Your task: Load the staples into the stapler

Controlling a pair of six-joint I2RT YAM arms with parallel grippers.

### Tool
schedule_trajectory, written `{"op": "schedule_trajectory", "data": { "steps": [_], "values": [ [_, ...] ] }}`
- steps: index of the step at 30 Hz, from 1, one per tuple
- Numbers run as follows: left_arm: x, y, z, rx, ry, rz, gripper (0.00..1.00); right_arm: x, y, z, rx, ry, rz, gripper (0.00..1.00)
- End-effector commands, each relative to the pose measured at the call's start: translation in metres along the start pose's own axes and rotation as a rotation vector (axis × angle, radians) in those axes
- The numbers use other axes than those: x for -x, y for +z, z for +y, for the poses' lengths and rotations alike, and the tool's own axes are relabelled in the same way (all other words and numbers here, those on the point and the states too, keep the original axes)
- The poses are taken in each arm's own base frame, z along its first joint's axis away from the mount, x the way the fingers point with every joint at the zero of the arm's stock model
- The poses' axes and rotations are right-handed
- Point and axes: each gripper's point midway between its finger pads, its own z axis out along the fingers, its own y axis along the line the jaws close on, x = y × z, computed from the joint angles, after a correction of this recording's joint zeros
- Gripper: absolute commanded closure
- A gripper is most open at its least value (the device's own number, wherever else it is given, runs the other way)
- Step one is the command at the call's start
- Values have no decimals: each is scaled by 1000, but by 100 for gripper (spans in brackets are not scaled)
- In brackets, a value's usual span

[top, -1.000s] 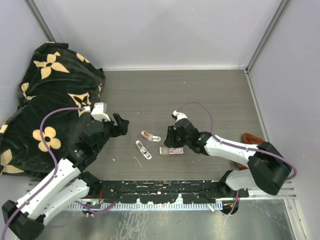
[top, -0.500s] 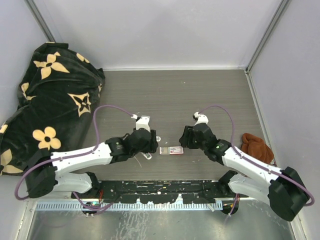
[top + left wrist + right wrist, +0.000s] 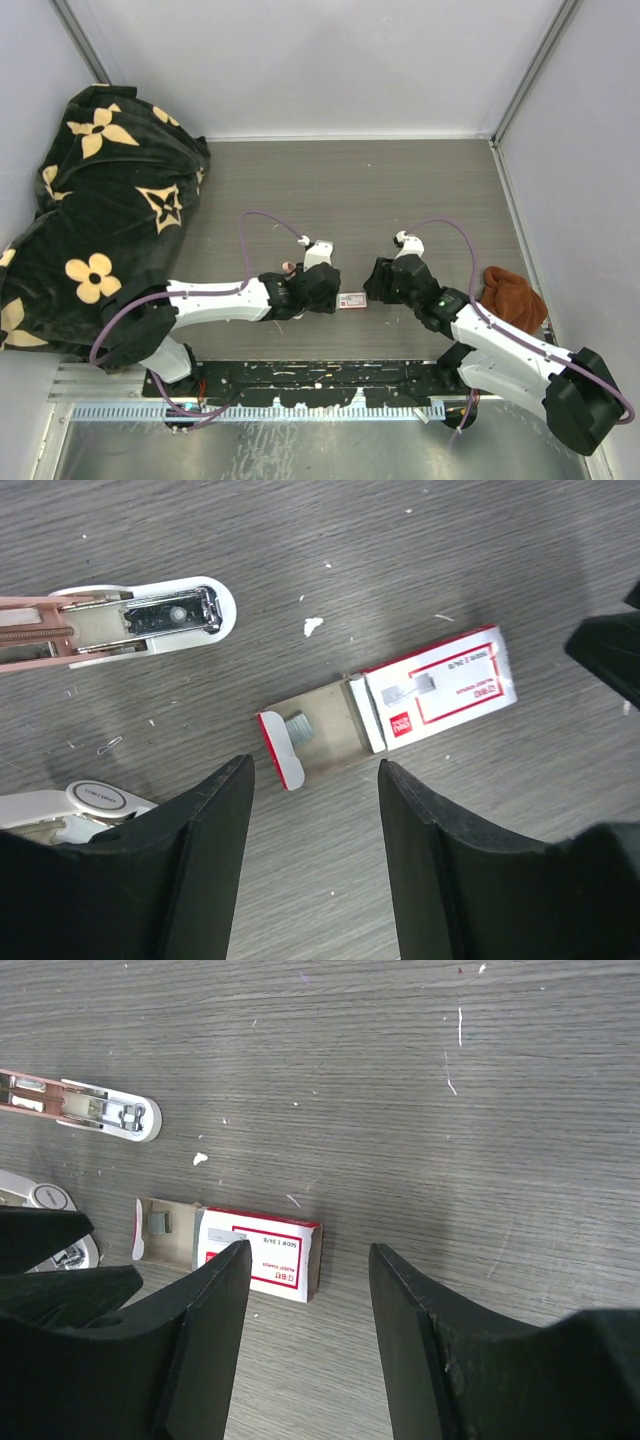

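Note:
The staple box (image 3: 440, 685) lies flat on the grey table, with a red-and-white sleeve and its tan tray (image 3: 325, 730) slid partly out, a short silvery staple strip (image 3: 297, 726) in it. It shows in the right wrist view (image 3: 262, 1255) and top view (image 3: 352, 300). An opened white stapler (image 3: 140, 620) with a pink arm lies beyond, and a second white stapler (image 3: 90, 800) sits by the left finger. My left gripper (image 3: 313, 800) is open and empty, just short of the tray end. My right gripper (image 3: 310, 1270) is open and empty at the sleeve end.
A black cloth with tan flowers (image 3: 100, 190) is heaped at the left. A rust-brown cloth (image 3: 512, 295) lies at the right wall. Small white scraps (image 3: 313, 626) dot the table. Grey walls close the back and sides.
My left arm has swung from the far left across the two staplers to the box's left end. My right gripper has drawn back from over the box to its right end.

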Motion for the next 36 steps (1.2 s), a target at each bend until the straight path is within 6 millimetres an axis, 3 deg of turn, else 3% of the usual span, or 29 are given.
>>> {"op": "schedule_trajectory", "data": {
  "steps": [1, 12, 23, 36],
  "values": [
    [12, 5, -5, 35, -2, -46, 47, 11, -2, 2, 6, 38, -54, 44],
    [2, 13, 5, 78, 19, -34, 60, 9, -2, 1, 5, 47, -49, 43],
    [-6, 21, 6, 92, 18, -12, 63, 8, -1, 1, 6, 52, -47, 43],
    [-9, 18, 7, 83, 16, 1, 74, 8, -1, 1, 5, 51, -48, 43]
  ]
}}
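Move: The silvery block of staples, at the near-left end of the open box tray, lies about 6 cm below the left hand, some 2 cm ahead and 1 cm to its right. The printed box sleeve is 6 cm farther right of the staples. The pink stapler sits about 8 cm ahead and 4 cm left of the left hand, the white stapler 2 cm ahead and 8 cm left. From the right hand the staples are roughly 10 cm left, 1 cm ahead and 6 cm down. Down almost plumb goes the left hand, about 4 cm in two short steps with a brief hold between, drifting some 1 cm left and tilting slightly. It comes close over the tray's flap end and the staples, while its fingers narrow to roughly half their opening without shutting; no touch can be made out. ##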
